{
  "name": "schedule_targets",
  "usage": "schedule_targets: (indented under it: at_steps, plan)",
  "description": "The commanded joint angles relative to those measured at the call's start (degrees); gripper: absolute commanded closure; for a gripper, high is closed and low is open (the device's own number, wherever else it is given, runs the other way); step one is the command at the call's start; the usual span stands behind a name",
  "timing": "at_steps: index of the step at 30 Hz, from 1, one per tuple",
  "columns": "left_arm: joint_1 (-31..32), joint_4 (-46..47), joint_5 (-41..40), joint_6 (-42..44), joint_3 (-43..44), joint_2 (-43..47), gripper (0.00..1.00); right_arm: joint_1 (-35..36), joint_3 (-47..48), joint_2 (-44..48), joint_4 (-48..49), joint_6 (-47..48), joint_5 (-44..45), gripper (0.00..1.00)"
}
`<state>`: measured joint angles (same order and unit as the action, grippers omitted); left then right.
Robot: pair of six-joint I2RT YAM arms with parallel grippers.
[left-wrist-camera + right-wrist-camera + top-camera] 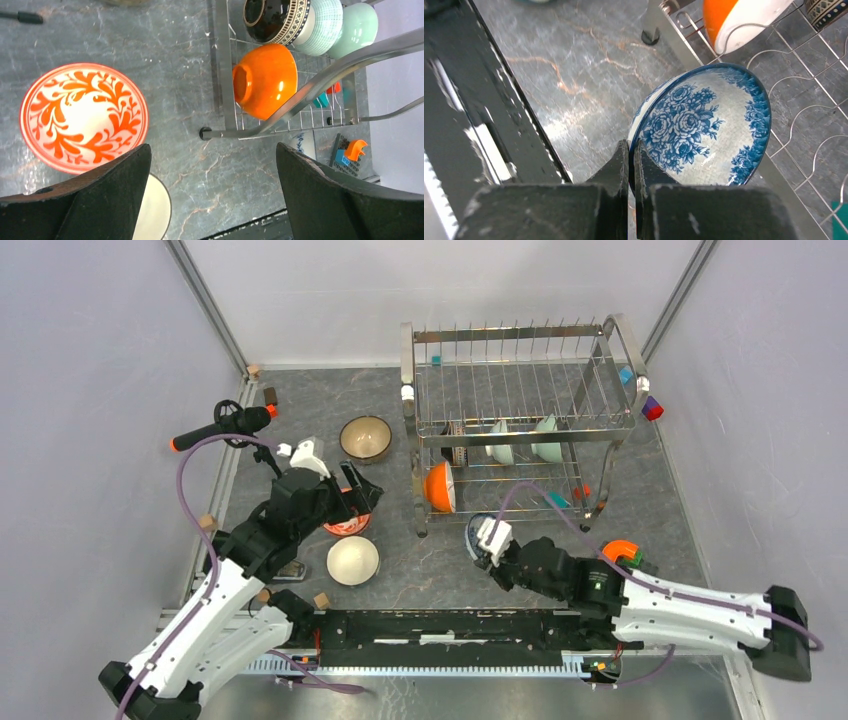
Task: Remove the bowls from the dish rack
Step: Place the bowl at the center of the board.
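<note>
The chrome dish rack (512,334) stands at the back right. Its lower tier holds an orange bowl (440,487), a dark patterned bowl (275,17) and two pale green bowls (545,440). On the table to its left lie a tan bowl (365,438), a red patterned bowl (82,117) and a white bowl (353,560). My left gripper (212,147) hangs open and empty above the table, just right of the red bowl. In front of the rack, my right gripper (631,145) is shut on the rim of a blue-and-white floral bowl (704,125), held tilted.
A black tool with an orange tip (220,427) lies at the far left. Small wooden blocks (207,522) dot the left edge. An orange and green object (622,552) sits just behind the right arm. A black rail (450,628) runs along the near edge.
</note>
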<state>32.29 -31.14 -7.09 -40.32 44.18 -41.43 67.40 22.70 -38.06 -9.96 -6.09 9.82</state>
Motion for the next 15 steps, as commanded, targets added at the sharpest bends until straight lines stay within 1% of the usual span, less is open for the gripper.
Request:
schedule_targets:
  at_steps: [1,4,6,8,10,11,12,15]
  plan:
    - [0.3,-6.5,0.7,-5.2,2.2,3.7,0.0,8.3,5.4,-3.7,-0.2,5.3,14.6,1.0]
    - [0.3,-4.8,6.6,-3.6,1.0,6.9,0.0,14.0,7.1,-6.8,-1.6,8.0,18.4,1.0]
    - [0.7,-6.6,10.6,-2.6,2.1,6.2,0.0,16.7,7.9,-8.9,-2.7,9.6,19.6,1.0]
    - [3.2,-9.3,11.0,-1.9,3.2,4.4,0.0,19.1,8.1,-10.7,-3.4,11.2,20.1,1.0]
    - [8.9,-10.4,7.4,-2.5,3.4,3.2,0.0,21.3,8.3,-12.4,-4.0,12.3,20.9,1.0]
    - [13.6,-11.0,3.0,-3.6,3.5,2.4,0.0,22.6,8.5,-13.4,-4.2,13.0,21.5,1.0]
    - [17.1,-11.7,-0.5,-4.4,3.7,1.4,0.0,23.6,8.7,-14.3,-4.6,13.4,22.2,1.0]
    - [27.9,-13.0,-8.5,-7.3,4.5,-1.5,0.0,27.0,9.4,-16.3,-5.1,14.5,23.4,1.0]
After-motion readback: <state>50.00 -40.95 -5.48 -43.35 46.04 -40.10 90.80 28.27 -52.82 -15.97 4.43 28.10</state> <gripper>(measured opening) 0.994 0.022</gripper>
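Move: The right hand already holds the blue-and-white bowl by its rim; the open middle of the board lies about 3 cm back, 4 cm to its left and 10 cm below. From that hand the rack's near left foot stands 5 cm ahead and 13 cm left, and the orange bowl 15 cm ahead, 9 cm left. For the left hand, the held bowl is roughly 21 cm right, 8 cm back and 9 cm lower; the cream bowl, 15 cm back, 4 cm left. Keeping its shut fingers on the rim, the right hand draws the blue-and-white bowl back about 5 cm and sinks some 3 cm, away from the rack towards the board's middle, while rolling nearly 30 degrees so that the bowl's mouth comes round upward and its fingers point a little more steeply down. Meanwhile the left hand, fingers staying wide open and touching nothing, pulls back about 8 cm and then also swings some 5 cm right towards that bowl, turning clockwise. ##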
